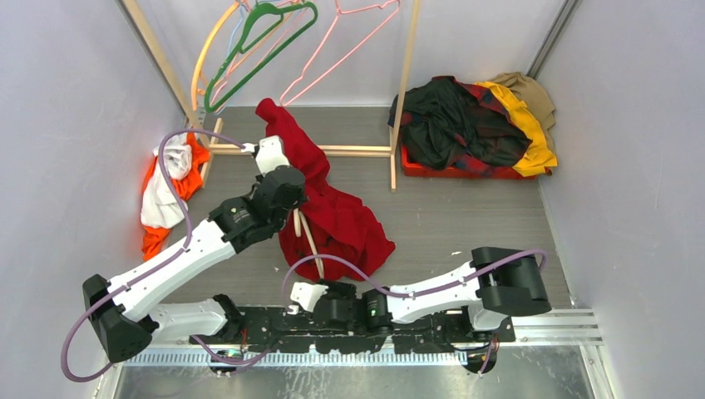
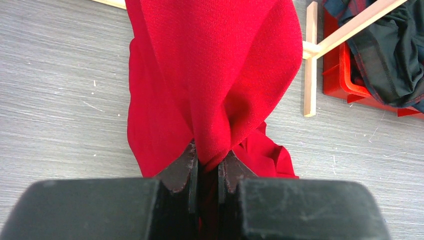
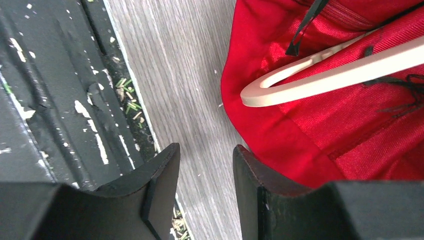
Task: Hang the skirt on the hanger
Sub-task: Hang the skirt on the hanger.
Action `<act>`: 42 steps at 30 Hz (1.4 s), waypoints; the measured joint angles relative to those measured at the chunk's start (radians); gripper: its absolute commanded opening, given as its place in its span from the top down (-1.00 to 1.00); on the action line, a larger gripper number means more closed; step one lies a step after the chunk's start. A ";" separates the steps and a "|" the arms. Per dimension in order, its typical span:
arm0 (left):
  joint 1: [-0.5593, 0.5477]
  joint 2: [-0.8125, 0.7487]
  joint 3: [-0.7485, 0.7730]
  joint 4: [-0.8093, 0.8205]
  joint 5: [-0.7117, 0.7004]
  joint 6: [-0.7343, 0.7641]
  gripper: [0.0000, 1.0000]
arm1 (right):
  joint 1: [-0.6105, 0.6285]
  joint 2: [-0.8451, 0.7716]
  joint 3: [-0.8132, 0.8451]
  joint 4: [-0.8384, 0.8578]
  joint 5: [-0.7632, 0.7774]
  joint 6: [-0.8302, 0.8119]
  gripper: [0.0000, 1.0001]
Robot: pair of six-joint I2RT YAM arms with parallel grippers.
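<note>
The bright-red skirt (image 1: 341, 220) lies bunched on the grey floor in the middle, with one end pulled up toward the rack. My left gripper (image 2: 209, 160) is shut on a fold of that raised end of the skirt (image 2: 215, 75), which drapes away from the jaws. The cream hanger (image 1: 309, 241) lies on the skirt's near part. In the right wrist view the hanger's rounded end (image 3: 325, 70) rests on the red fabric (image 3: 310, 125). My right gripper (image 3: 205, 150) is open and low over bare floor, just in front of the skirt's edge, holding nothing.
A wooden rack (image 1: 399, 100) stands at the back with a green hanger (image 1: 258, 50) and a pink hanger (image 1: 332, 50). A red bin with dark plaid and yellow clothes (image 1: 461, 125) sits back right. Orange-and-white cloth (image 1: 166, 187) lies left. A black base rail (image 3: 50, 100) runs beside the right gripper.
</note>
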 measured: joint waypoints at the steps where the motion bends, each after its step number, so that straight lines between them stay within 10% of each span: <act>1: 0.000 -0.001 0.000 0.000 0.000 0.000 1.00 | 0.000 0.011 0.000 0.006 0.009 -0.011 0.03; 13: 0.000 -0.005 0.000 -0.001 0.015 0.000 1.00 | -0.010 0.181 0.052 0.081 0.135 -0.103 0.10; 21: 0.006 -0.007 0.000 -0.004 0.027 0.000 1.00 | -0.068 0.232 0.081 0.093 0.193 -0.122 0.91; 26: 0.016 -0.007 0.000 -0.005 0.032 0.000 1.00 | -0.087 0.222 0.092 0.080 0.183 -0.124 0.97; 42: 0.030 -0.008 0.154 -0.055 0.053 0.000 1.00 | -0.016 -0.359 0.046 -0.163 -0.051 0.017 0.97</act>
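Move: The skirt's near edge, which my open right fingers are going for, lies about 6 cm ahead, 1 cm left and 3 cm below them. The hanger's free end is some 4 cm ahead and 4 cm left, nearly level with the fingers. A black ribbon on the skirt is roughly 7 cm ahead and 7 cm left, 3 cm down. From my left hand that edge is about 15 cm back, 7 cm right and 20 cm lower. I slide my open right fingers forward and slightly down, about 6 cm out beneath the hanger's end, tipping them up a little, and pinch the skirt's near edge. Then I draw it back and lift it some 13 cm, fast, towards the hanger's end. My left hand keeps its grip on the gathered skirt, holding still, then rises about 5 cm late on. ##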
